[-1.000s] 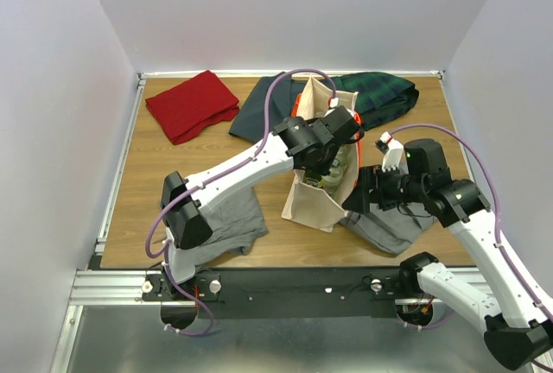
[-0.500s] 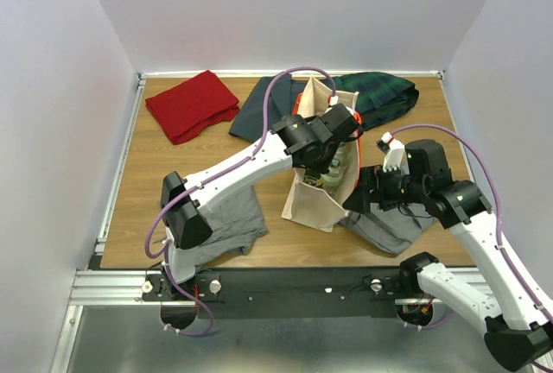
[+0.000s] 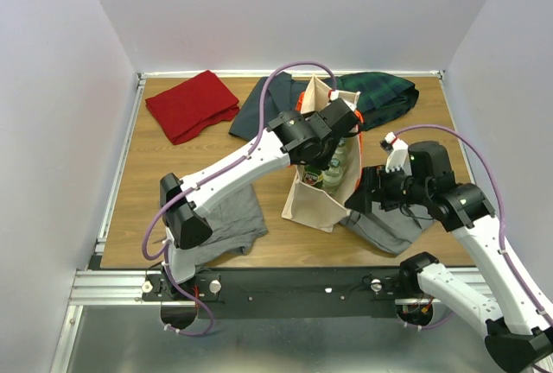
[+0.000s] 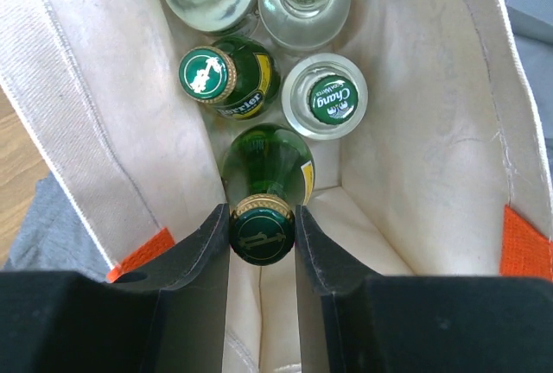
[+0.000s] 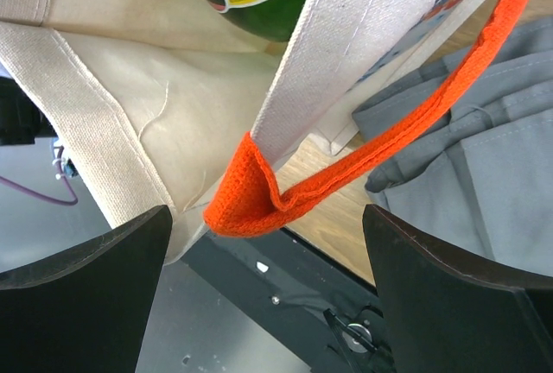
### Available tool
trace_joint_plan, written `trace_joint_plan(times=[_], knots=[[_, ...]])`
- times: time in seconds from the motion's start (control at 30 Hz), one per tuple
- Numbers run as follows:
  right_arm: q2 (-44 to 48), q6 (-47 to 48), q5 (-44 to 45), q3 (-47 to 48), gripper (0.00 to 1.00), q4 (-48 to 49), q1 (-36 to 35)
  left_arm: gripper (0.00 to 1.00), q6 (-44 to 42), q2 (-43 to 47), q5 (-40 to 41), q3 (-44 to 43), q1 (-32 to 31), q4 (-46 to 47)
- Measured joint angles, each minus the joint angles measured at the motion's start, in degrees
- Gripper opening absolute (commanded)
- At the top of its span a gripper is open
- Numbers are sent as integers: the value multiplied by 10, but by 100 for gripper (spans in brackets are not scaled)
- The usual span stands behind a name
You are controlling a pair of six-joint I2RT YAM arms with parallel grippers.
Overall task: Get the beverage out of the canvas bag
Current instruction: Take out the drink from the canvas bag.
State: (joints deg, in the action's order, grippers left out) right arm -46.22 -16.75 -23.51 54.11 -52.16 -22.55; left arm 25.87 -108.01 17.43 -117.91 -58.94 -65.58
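The beige canvas bag (image 3: 313,205) with orange handles stands mid-table, and my left gripper (image 3: 327,142) reaches into its open top. In the left wrist view that gripper (image 4: 262,215) is shut on the capped neck of a green glass beverage bottle (image 4: 270,164) inside the bag (image 4: 415,131). Beside it stand another green bottle (image 4: 221,79) and three clear ones, the nearest (image 4: 327,98). My right gripper (image 3: 359,199) sits at the bag's right side, open (image 5: 268,237). An orange handle (image 5: 251,200) hangs loose between its fingers.
A red cloth (image 3: 190,104) lies at the back left. A dark grey garment (image 3: 262,105) and a dark plaid one (image 3: 382,97) lie behind the bag. Grey clothes lie in front on the left (image 3: 232,219) and on the right (image 3: 390,228) under my right arm.
My left gripper has risen a little and shifted toward the back, with the green bottle in its grip. The right arm has barely moved.
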Motion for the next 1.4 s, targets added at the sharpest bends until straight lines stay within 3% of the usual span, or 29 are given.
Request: trace_joint_plan(times=[1.4], knots=[[77, -19, 66, -11, 100, 0, -3, 0, -62, 6, -16, -131, 14, -43]])
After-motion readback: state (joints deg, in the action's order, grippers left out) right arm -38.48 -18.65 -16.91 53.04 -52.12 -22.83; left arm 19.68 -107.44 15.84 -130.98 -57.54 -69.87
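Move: The left hand already holds the big green bottle by its capped neck; the bottle's middle hangs about 10 cm straight below. The canvas bag's opening centres some 2 cm ahead and 3 cm to the right. About 15 cm below stand two neighbours: the small green bottle 5 cm ahead and 1 cm left, the nearest clear bottle 2 cm ahead and 5 cm right. From the right hand, the big green bottle lies some 7 cm ahead, 8 cm left and 5 cm lower. Straight up, about 7 cm, the left hand draws the big green bottle towards the bag's opening, away from the small bottles, pausing briefly after 5 cm; its fingers keep their pinch on the neck while the wrist tips up slightly. The right hand eases some 2 cm right and a little up, fingers still wide open about the bag's near corner. ##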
